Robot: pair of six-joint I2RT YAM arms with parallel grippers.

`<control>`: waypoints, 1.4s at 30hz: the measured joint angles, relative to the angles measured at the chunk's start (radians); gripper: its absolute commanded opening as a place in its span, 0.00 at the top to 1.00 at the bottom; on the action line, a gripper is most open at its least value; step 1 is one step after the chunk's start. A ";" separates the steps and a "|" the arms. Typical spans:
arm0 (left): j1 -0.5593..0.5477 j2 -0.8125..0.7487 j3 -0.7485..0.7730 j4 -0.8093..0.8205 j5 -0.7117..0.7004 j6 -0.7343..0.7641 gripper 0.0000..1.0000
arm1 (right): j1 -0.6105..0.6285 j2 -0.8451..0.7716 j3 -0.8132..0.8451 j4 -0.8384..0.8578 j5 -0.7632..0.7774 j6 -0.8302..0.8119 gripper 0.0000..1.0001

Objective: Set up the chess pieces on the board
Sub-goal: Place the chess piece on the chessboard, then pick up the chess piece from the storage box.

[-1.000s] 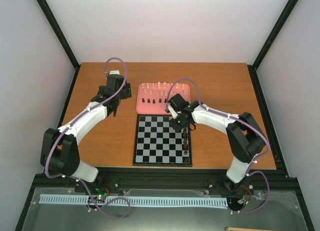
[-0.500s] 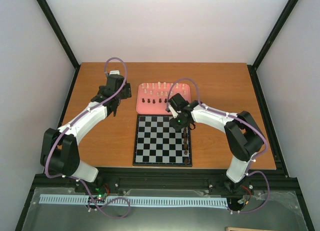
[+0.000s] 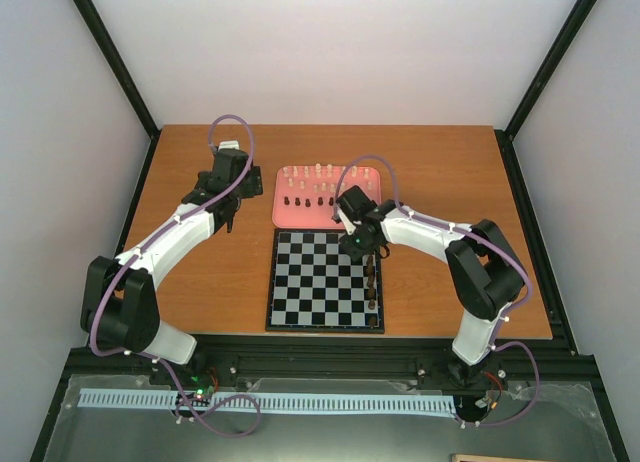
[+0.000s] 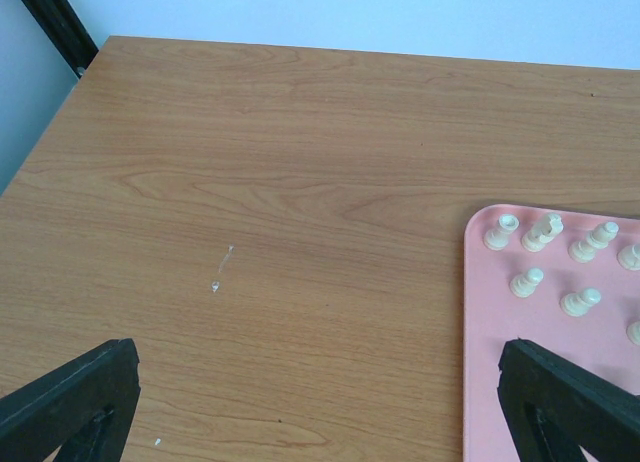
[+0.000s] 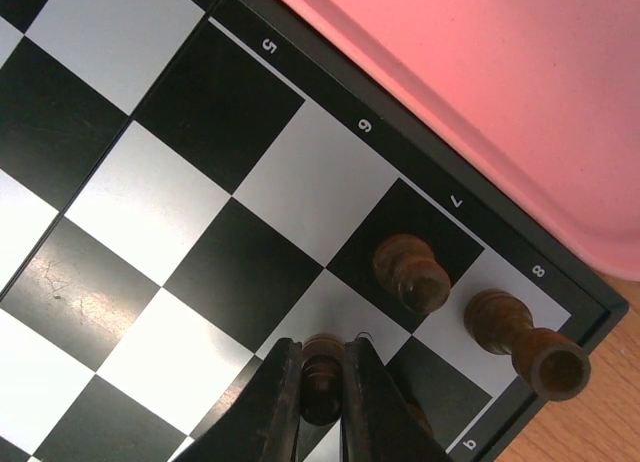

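Note:
My right gripper [image 5: 320, 382] is shut on a dark brown chess piece [image 5: 322, 374] over a pale square near the far right corner of the board [image 5: 150, 202]. I cannot tell whether the piece touches the square. Beside it stand a dark pawn [image 5: 412, 273] and a dark rook [image 5: 520, 342]. From above, the right gripper [image 3: 357, 247] is at the head of a column of dark pieces [image 3: 373, 287] on the board's [image 3: 310, 282] right edge. My left gripper [image 4: 320, 422] hangs open over bare wood left of the tray. Cream pieces [image 4: 545, 232] stand on the tray.
The pink tray [image 3: 300, 214] lies just behind the board and holds rows of cream pieces [image 3: 318, 170] and dark pieces [image 3: 305, 200]. Its near edge [image 5: 500, 102] runs close along the board's border. Black frame posts [image 3: 110, 57] rise at the table's corners.
The right arm has shifted very slightly over the board's far right corner, its gripper still shut on the dark piece. The left arm has not moved.

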 measured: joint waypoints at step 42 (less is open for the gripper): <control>0.000 -0.002 0.000 0.000 0.001 0.000 0.00 | -0.006 -0.067 0.199 -0.009 -0.008 0.040 0.53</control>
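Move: The right hand holds a brown pawn low over its square, the square's middle about 2 cm below. Another brown pawn stands roughly 3 cm ahead, a brown rook 3 cm ahead and 3 cm right, and a brown piece 3 cm directly right. The tray's rightmost brown pawn is about 12 cm ahead and 6 cm left. From the left hand the square lies some 22 cm right, 14 cm back and 17 cm below. Right fingers open about halfway, letting go of the pawn, then rise some 10 cm, finally forward-left towards the tray. ##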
